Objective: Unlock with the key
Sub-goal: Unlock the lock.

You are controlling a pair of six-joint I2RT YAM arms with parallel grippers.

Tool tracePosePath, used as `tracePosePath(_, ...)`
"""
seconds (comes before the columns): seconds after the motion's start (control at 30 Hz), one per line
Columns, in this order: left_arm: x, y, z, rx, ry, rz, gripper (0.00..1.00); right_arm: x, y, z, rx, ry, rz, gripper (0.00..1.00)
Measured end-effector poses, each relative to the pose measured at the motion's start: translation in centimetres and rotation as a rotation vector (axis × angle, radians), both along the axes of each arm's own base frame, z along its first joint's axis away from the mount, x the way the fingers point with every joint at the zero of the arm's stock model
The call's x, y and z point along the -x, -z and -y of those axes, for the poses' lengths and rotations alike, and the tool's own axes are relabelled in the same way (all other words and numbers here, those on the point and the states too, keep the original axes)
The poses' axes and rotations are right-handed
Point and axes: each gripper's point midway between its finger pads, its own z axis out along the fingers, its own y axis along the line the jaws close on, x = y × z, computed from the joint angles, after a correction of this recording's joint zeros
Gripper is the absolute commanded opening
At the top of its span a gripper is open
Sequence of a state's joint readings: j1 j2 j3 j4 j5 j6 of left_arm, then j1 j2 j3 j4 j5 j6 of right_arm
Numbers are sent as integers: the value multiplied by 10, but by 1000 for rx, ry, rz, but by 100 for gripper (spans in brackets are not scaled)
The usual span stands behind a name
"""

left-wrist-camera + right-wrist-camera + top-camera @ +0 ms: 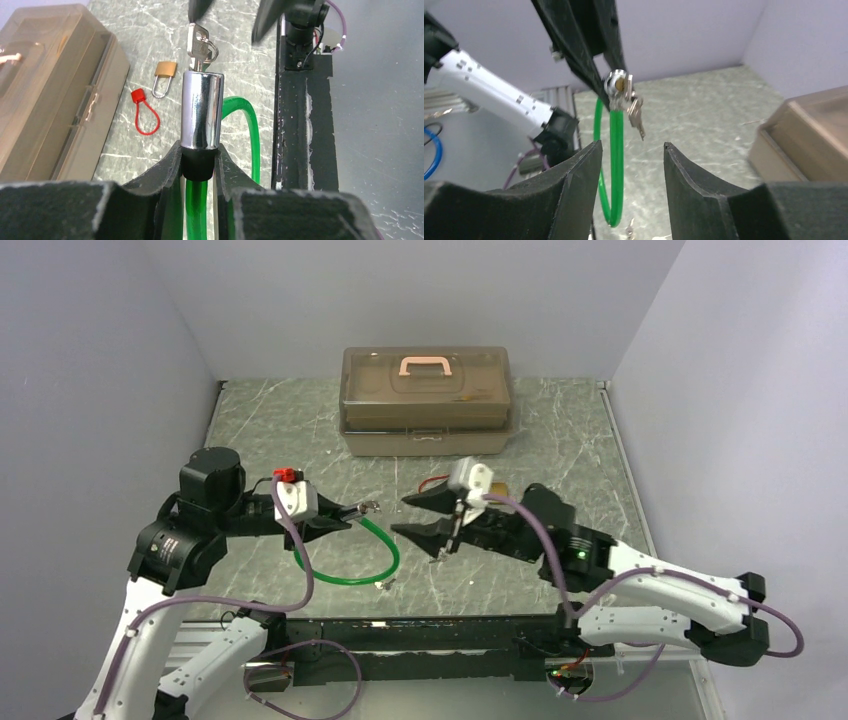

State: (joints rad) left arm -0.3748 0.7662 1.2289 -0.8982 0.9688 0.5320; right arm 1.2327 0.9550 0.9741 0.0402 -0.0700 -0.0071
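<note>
My left gripper (200,155) is shut on the black collar of a chrome lock cylinder (201,110) at the end of a green cable (245,135). It holds the cylinder above the table. The key (198,42) sticks in the cylinder's far end, with another key on its ring. From the top view the cable (385,565) hangs in a loop above the table. My right gripper (631,147) is open just short of the key (636,112), with nothing between its fingers. From above, the right gripper (402,515) faces the left gripper (352,511) closely.
A brown translucent toolbox (427,400) stands at the back. A small brass padlock (165,70) and a red tag on a red wire loop (138,96) lie on the marbled table near it. The black base rail (300,125) runs along the near edge.
</note>
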Motion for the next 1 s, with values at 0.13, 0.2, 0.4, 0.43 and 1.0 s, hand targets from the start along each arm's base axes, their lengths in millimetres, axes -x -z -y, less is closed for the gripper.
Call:
tracePosePath(0.13, -9, 5, -2, -26, -47, -31, 0, -8, -41, 25, -69, 87, 58, 52)
tracePosePath(0.2, -16, 6, -4, -43, -79, -53, 0, -12, -52, 29, -85, 113, 76, 52)
tracePosePath(0.4, -39, 6, -12, -150, -187, -149, 0, -30, -39, 12, -9, 167, 86, 41)
tracePosePath(0.43, -44, 4, -13, -171, -201, -164, 0, -35, -29, 8, 23, 186, 82, 34)
tracePosePath(1.0, -18, 28, -27, -291, -188, -237, 0, -71, -10, 10, 91, 380, 75, 1)
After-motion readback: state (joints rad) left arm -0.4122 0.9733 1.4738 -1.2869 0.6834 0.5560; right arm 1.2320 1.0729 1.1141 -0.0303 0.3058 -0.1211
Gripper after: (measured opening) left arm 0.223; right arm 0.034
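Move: Between the two grippers, the key stands in the end of the lock that the left hand grips: about 6 cm to the right of the left hand, 1 cm ahead and 1 cm lower. From the right hand it is some 6 cm left and 1 cm ahead, nearly level. On the table some 33 cm below the right hand lie loose keys, 5 cm left and 3 cm back; the red cable, 20 cm ahead and 8 cm right; and the padlock, 17 cm ahead and 17 cm right. Keeping its grip on the lock, the left hand swings about 5 cm forward, then comes back some 3 cm while sinking and drifting left, its fingers dipping and turning forward. The right hand rises and backs off to the right, then goes about 7 cm forward while sinking again, turns clockwise and shuts its fingers on nothing, ending beside the key and farther out. ##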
